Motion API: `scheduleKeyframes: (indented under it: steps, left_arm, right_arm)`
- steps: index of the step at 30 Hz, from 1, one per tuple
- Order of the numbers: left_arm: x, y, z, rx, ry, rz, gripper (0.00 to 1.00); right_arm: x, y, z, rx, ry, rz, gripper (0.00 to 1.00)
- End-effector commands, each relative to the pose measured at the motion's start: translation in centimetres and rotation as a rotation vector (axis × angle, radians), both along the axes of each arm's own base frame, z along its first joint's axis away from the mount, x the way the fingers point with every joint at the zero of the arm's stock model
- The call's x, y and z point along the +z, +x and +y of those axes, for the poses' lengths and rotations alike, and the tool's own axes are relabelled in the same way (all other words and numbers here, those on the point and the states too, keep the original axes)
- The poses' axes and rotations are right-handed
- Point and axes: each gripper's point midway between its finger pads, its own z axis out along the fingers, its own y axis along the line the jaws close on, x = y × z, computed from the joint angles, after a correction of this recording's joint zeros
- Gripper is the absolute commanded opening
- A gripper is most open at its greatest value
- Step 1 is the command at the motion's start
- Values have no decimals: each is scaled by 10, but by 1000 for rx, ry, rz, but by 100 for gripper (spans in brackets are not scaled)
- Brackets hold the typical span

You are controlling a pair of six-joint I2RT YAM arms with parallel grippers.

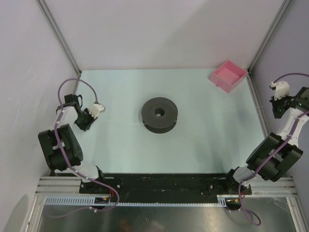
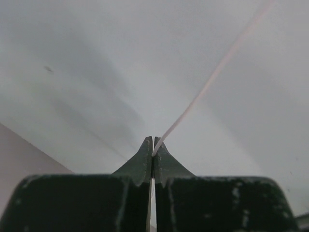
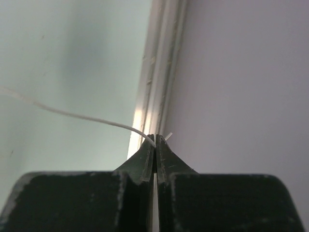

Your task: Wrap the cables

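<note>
The cable is a hair-thin whitish wire. In the left wrist view the cable (image 2: 207, 87) runs up and to the right from my left gripper (image 2: 153, 143), which is shut on it. In the right wrist view the cable (image 3: 72, 115) curves off to the left from my right gripper (image 3: 154, 140), also shut on it, with a short end poking out past the tips. From above, the left gripper (image 1: 85, 123) is at the table's left side and the right gripper (image 1: 276, 111) is at the right edge. The wire is only faintly visible there.
A dark grey spool (image 1: 160, 114) stands in the middle of the pale green table (image 1: 203, 140). A pink open box (image 1: 228, 76) sits in the far right corner. White walls with metal corner rails (image 3: 157, 72) enclose the table on three sides.
</note>
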Motion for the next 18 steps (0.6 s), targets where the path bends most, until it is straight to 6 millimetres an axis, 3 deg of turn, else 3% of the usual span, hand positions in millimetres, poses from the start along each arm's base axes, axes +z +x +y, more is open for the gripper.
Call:
scheduleKeyframes:
  steps: [1,4,6,9,14,18]
  left_arm:
    - [5,-41,-9,-247,67,0,0]
    - [-1,-73,-18,-410,104,14,0]
    - [2,-81,-26,-456,102,-19,0]
    - [28,-65,-35,-410,54,-121,0]
    - [99,-20,-36,-256,-61,-296,0]
    - [131,-4,-30,-259,-53,-371,0]
  right_arm:
    - [-12,-29,34,221,-29,73,0]
    - [-27,-47,46,318,-49,111,0]
    - [-29,-53,48,339,-55,111,0]
    - [-24,-53,41,313,-62,79,0]
    - [1,-44,23,245,-88,-44,0]
    - [16,-44,13,225,-100,-119,0]
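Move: The black spool that the cable is being wrapped round lies about 36 cm to the left hand's right, some 8 cm farther out and 3 cm lower. From the right hand it is about 56 cm to the left, 6 cm ahead and 16 cm down. The pink box stands some 16 cm left of the right hand, 30 cm farther out and 16 cm below. The pale cable stays pinched in both shut grippers, strung between them past the spool. The left hand draws back about 8 cm, turning some 20 degrees clockwise, then swings forward again and lifts about 10 cm, its fingers tipping outward. The right hand eases back 5 cm while dipping and going left, then creeps up and right, its wrist turned slightly counter-clockwise. ##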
